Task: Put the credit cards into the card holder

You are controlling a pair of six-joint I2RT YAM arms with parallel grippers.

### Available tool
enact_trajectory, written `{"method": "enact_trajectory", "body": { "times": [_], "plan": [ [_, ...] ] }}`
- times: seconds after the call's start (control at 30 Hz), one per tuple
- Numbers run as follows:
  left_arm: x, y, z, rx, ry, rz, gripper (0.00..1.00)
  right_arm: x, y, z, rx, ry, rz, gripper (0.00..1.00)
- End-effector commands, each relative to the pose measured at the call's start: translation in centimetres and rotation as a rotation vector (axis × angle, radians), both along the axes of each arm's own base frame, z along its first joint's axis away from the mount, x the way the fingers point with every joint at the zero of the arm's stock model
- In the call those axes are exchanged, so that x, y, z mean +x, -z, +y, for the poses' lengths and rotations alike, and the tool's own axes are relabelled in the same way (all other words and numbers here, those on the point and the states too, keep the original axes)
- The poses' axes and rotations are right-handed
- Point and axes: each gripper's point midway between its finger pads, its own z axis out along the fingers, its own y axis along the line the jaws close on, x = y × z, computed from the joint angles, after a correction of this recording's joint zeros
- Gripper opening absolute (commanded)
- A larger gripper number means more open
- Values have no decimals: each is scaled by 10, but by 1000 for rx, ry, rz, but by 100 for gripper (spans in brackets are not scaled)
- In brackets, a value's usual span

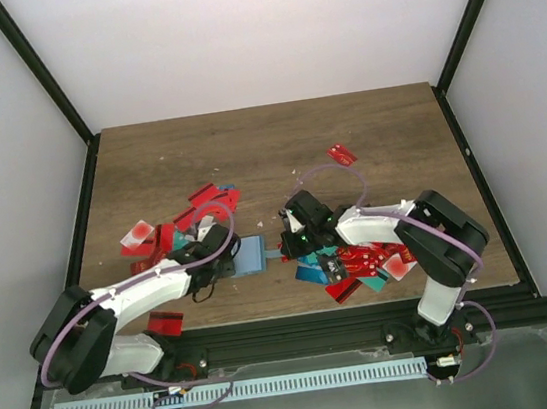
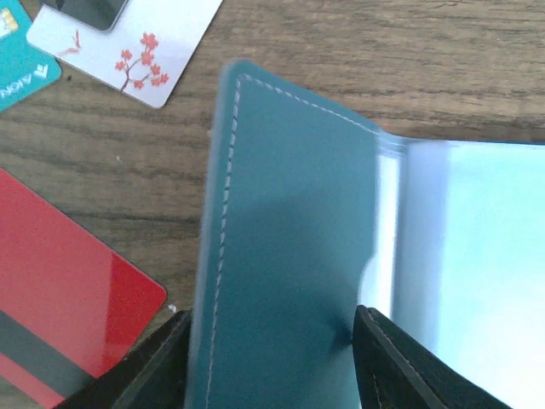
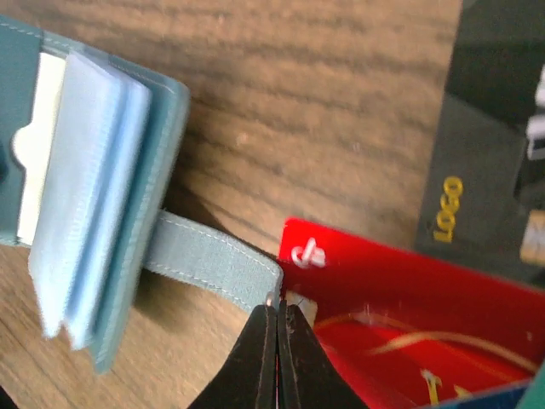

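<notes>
The teal card holder (image 1: 250,256) lies open on the wooden table between the two arms. My left gripper (image 2: 271,341) is half open over its stitched cover (image 2: 289,239), one finger (image 2: 145,375) at each side edge. Clear sleeves (image 2: 477,256) show beside the cover. My right gripper (image 3: 278,315) is shut on the end of the holder's strap (image 3: 213,260), which stretches out from the holder (image 3: 145,170). Credit cards lie round about: a red card (image 3: 400,290) touches the right fingertips, and another red card (image 2: 60,307) lies left of the cover.
Card piles (image 1: 363,268) sit at the left (image 1: 171,233) and under the right arm. A lone red card (image 1: 342,155) lies farther back, another (image 1: 166,322) at the near edge. A white blossom card (image 2: 128,43) and a black LOGO card (image 3: 477,196) lie close by.
</notes>
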Motion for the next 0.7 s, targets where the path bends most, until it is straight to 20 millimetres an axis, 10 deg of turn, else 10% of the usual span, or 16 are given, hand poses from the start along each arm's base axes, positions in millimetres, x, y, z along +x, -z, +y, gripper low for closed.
{"method": "enact_trajectory", "body": {
  "times": [0.0,0.33,0.5,0.67],
  "plan": [
    [9,-9,3,28,-62,-8,54,14,-10,9,-7,-38,-29,1],
    [17,-69,-34,-136,69,-68,70,12,-41,-2,-25,-16,-54,23],
    [10,-96,-76,-304,255,-108,71,4,-47,-44,-118,138,-66,57],
    [-7,-101,-127,-499,447,-88,67,-19,-38,-90,-197,301,-24,65]
  ]
}}
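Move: The open card holder's spine stands between the left hand's parted fingers, its middle about 2 cm to their right, 1 cm ahead and 2 cm below; a white card lies some 8 cm ahead and 5 cm left. The right hand's shut tips are at the end of the holder's strap, with a red card 2 cm right and 1 cm ahead, a black card 6 cm ahead and 3 cm right, and the teal cards about 8 cm right and 1 cm ahead. Coming free of the holder's raised left cover, the left fingers spread wider and the hand, after nudging forward, climbs about 9 cm and swings right across the pockets, rolling some 20 degrees and turning clockwise. The right tips leave the strap end after a small forward slide, then the hand opens wide, rising 5 to 6 cm and drawing right over the red card towards the teal cards. ##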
